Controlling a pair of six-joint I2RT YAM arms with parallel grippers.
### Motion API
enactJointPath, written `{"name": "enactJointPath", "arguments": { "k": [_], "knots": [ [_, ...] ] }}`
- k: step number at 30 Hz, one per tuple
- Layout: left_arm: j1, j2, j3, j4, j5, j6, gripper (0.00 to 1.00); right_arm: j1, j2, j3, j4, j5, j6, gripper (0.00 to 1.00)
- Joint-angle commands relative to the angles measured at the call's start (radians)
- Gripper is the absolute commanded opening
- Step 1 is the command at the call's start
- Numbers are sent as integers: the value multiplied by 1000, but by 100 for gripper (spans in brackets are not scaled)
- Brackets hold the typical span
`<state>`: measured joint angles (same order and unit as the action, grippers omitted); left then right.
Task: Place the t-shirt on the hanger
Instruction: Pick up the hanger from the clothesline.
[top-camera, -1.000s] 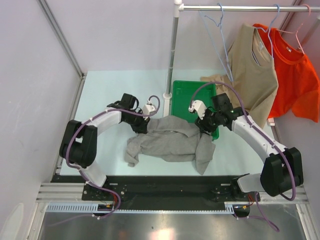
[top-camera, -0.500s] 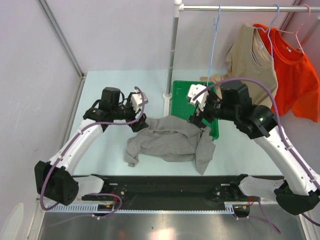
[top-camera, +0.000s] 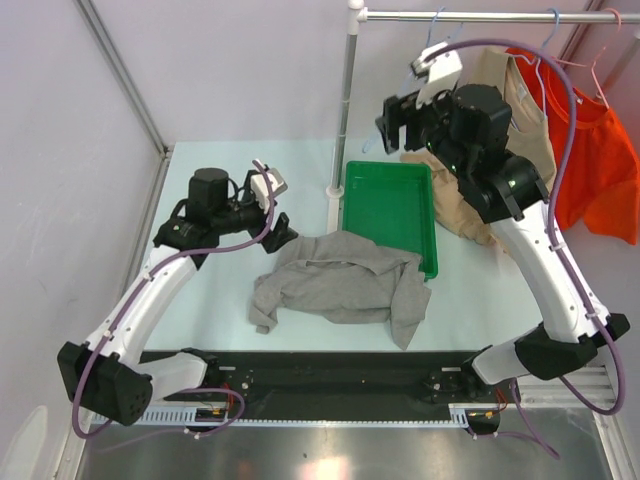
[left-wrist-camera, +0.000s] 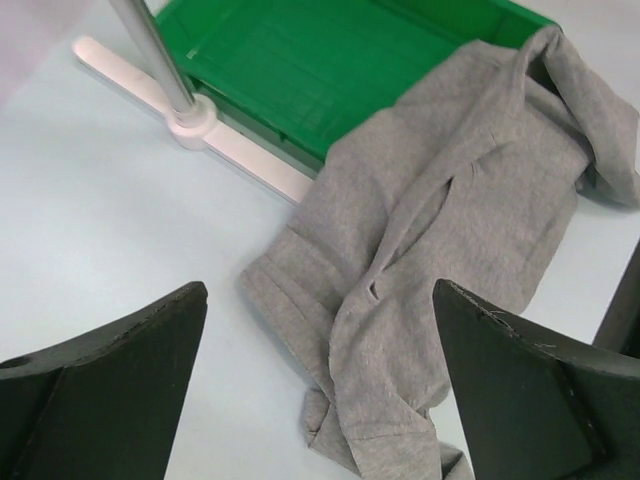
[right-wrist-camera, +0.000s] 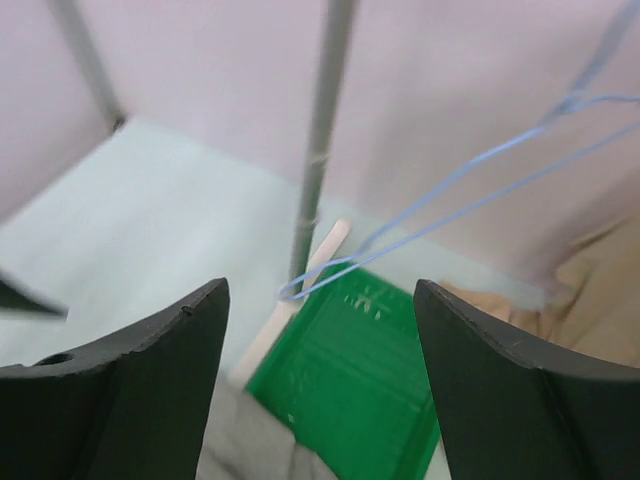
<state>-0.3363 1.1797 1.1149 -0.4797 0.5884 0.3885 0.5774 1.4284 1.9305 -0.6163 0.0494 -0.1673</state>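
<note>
The grey t-shirt (top-camera: 335, 285) lies crumpled on the table, one edge draped over the near corner of the green tray. It fills the left wrist view (left-wrist-camera: 450, 220). My left gripper (top-camera: 281, 231) hangs open and empty above the shirt's left end; in the left wrist view (left-wrist-camera: 318, 400) its jaws stand wide apart. My right gripper (top-camera: 395, 120) is raised high near the rail, open and empty. The light-blue hanger (right-wrist-camera: 470, 190) hangs just ahead of the right gripper (right-wrist-camera: 320, 380), not between the jaws. In the top view only the hanger's hook (top-camera: 438, 20) shows on the rail.
A green tray (top-camera: 390, 205) sits on the table behind the shirt. The rack's upright pole (top-camera: 345, 100) stands beside it on a white foot (left-wrist-camera: 250, 160). A tan shirt (top-camera: 455, 210) and an orange-red shirt (top-camera: 600, 160) hang at the right.
Both grippers have lifted off the grey t-shirt. The right arm has swung up and back to the hanger on the rail. The left gripper has drawn back to the left.
</note>
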Motion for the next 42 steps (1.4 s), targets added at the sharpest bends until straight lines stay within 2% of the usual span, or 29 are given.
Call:
{"name": "enactJointPath", "arguments": {
  "k": [1,5,12,18,27,30,34,36,39,40,42],
  "knots": [
    [-4,-45,10,90,-73,-80,100,-4,41,85,176,296,187,79],
    [-4,-45,13,110,-96,-76,100,-11,98,94,219,401,251,84],
    [-4,-49,14,127,-105,-71,100,-85,226,214,170,452,431,84],
    [-4,-57,11,135,-119,-65,100,-183,319,278,182,373,560,84],
    [-4,-65,2,128,-144,-56,100,-275,380,271,254,201,620,78],
    [-4,-64,2,131,-145,-54,100,-289,386,252,288,158,623,71],
    [-4,-61,3,133,-144,-51,100,-303,371,223,323,129,618,54],
    [-4,-61,6,133,-144,-50,100,-309,359,217,325,129,624,48],
    [-4,-61,10,133,-142,-50,100,-317,345,217,329,127,617,34],
    [-4,-58,10,136,-141,-50,100,-318,339,216,334,127,611,25],
    [-4,-57,13,139,-133,-51,100,-323,327,208,339,122,608,15]
  ]
}}
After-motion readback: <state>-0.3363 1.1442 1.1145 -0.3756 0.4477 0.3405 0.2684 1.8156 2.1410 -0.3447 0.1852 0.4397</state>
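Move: The blue hanger on the rail is about 16 cm ahead of the right gripper, 7 cm to its right and nearly at its height. The khaki shirt hangs some 25 cm right and 15 cm ahead, about 12 cm lower. The rail post stands roughly 18 cm ahead and 7 cm left; the empty green basket lies about 45 cm below, 5 cm ahead and 3 cm right. From the left gripper, the hanger is about 22 cm ahead, 29 cm right and 21 cm up. Reach the right gripper forward about 18 cm and 8 cm right to the blue hanger's wire just below its neck, under the rail, rolling its left side up some 35 degrees and swinging it clockwise. Slow there and close the open fingers around the wire. Meanwhile ease the empty, open left gripper a few centimetres up and forward, away from the grey t-shirt. ##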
